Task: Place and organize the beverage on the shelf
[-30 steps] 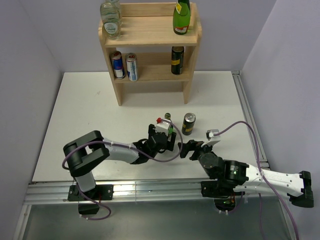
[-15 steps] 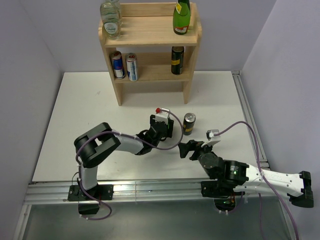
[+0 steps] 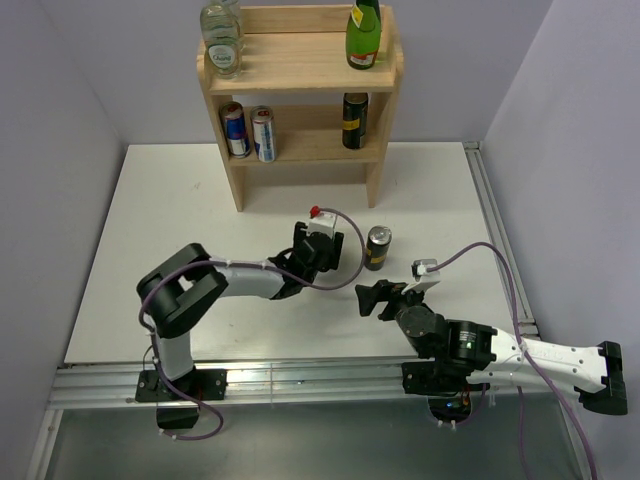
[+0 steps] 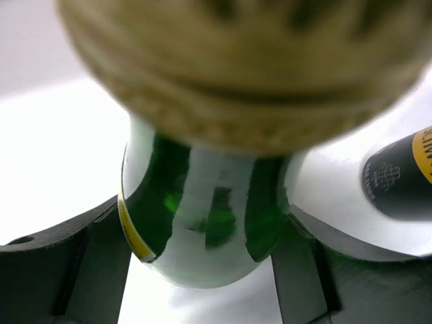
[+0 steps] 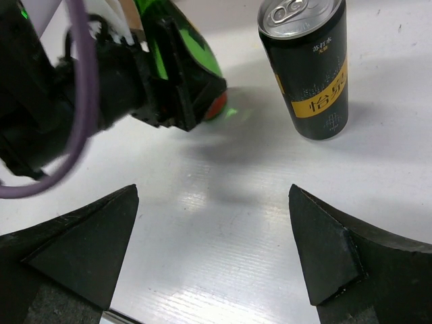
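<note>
My left gripper (image 3: 324,260) is shut on a green glass bottle (image 4: 202,223) with a gold cap, its fingers (image 4: 61,270) on either side of the body. In the top view the wrist hides the bottle. The right wrist view shows the bottle (image 5: 192,50) tilted in the left gripper (image 5: 177,88), its base close to the table. A black can with yellow print (image 3: 377,247) stands just right of it and shows in the right wrist view (image 5: 310,74). My right gripper (image 3: 372,298) is open and empty, in front of the can. The wooden shelf (image 3: 300,75) stands at the back.
The shelf's top tier holds a clear glass bottle (image 3: 222,40) at the left and a green bottle (image 3: 364,35) at the right. The middle tier holds two slim cans (image 3: 250,130) at the left and a black can (image 3: 355,118) at the right. Walls close the sides.
My left gripper has moved a little away from me and to the left with the green bottle; the bottle's cap no longer shows from above. The right gripper has not moved.
</note>
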Robot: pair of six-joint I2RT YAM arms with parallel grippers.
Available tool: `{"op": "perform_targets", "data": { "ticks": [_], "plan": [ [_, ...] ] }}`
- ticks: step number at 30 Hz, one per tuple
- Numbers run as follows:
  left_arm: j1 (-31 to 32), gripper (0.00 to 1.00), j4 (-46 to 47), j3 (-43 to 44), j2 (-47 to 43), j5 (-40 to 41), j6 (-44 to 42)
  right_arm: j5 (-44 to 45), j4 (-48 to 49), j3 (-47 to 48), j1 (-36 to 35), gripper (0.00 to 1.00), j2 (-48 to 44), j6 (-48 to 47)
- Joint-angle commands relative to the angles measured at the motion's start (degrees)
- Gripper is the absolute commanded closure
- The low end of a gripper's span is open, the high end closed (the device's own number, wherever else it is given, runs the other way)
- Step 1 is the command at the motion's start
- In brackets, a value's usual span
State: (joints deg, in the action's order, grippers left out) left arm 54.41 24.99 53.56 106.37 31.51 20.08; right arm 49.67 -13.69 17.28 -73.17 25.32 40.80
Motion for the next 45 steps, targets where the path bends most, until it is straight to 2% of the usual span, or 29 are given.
{"op": "perform_targets", "data": {
  "ticks": [1, 5, 8, 12, 17, 21, 31, 41, 45],
  "plan": [
    [-0.1, 1.0, -7.04, 9.0, -11.34, 4.96, -2.58, 1.39, 1.83, -0.31, -0.4, 0.01, -0.1, -0.19],
    [-0.62, 1.0, -15.05, 17.0, -17.14, 5.58, -5.13, 1.39, 1.92, -0.4, -0.31, 0.01, -0.18, -0.19],
    [-1.59, 1.0, -20.32, 24.73, -18.21, 5.5, -7.15, 1.39, 1.74, -0.4, -0.31, 0.01, -0.18, -0.28],
    [-3.87, 1.0, -29.18, 39.38, -16.46, 3.74, -9.0, 1.48, 1.83, -0.49, -0.4, 0.01, -0.45, -0.1],
    [-5.63, 1.0, -34.04, 53.56, -12.07, 5.05, -12.95, 1.57, 1.92, -0.58, -0.4, 0.01, -0.45, -0.19],
    [-6.16, 1.0, -34.31, 62.43, -10.31, 4.35, -15.67, 1.48, 2.09, -0.58, -0.4, 0.01, -0.45, -0.28],
    [-8.62, 1.0, -32.12, 75.71, -3.11, 1.37, -17.96, 1.57, 2.18, -0.75, -0.4, 0.01, -0.53, -0.28],
    [-11.78, 1.0, -25.61, 85.38, 5.6, -2.5, -17.97, 1.22, 2.53, -0.93, -0.4, 0.01, -0.89, -0.63],
    [-12.49, 1.0, -22.72, 85.49, 6.57, -3.55, -17.35, 1.22, 2.53, -1.02, -0.49, 0.01, -0.89, -0.72]
  ]
}}
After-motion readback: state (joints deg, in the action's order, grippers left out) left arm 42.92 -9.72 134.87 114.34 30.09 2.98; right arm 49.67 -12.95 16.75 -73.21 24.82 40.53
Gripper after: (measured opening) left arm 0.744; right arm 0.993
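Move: The green bottle is already in my left hand. Its free spot, mid upper shelf, lies about 21 cm ahead, 3 cm left and 34 cm up. Flanking that spot from my left hand: the shelved green bottle some 21 cm ahead, 6 cm right, and the clear bottle 21 cm ahead, 17 cm left, both about 43 cm up. On the table, the black can stands 12 cm right, 2 cm ahead. From my idle right hand the spot is roughly 38 cm ahead, 12 cm left, 26 cm up. Keeping the green bottle pinched, I sweep my left hand fast and almost straight up in front of the shelf, some 42 cm, easing forward as I rise. Then I level off and carry on forward towards the gap beside the shelved green bottle, about 13 cm forward overall, with my fingers tipping up some 30 degrees. ##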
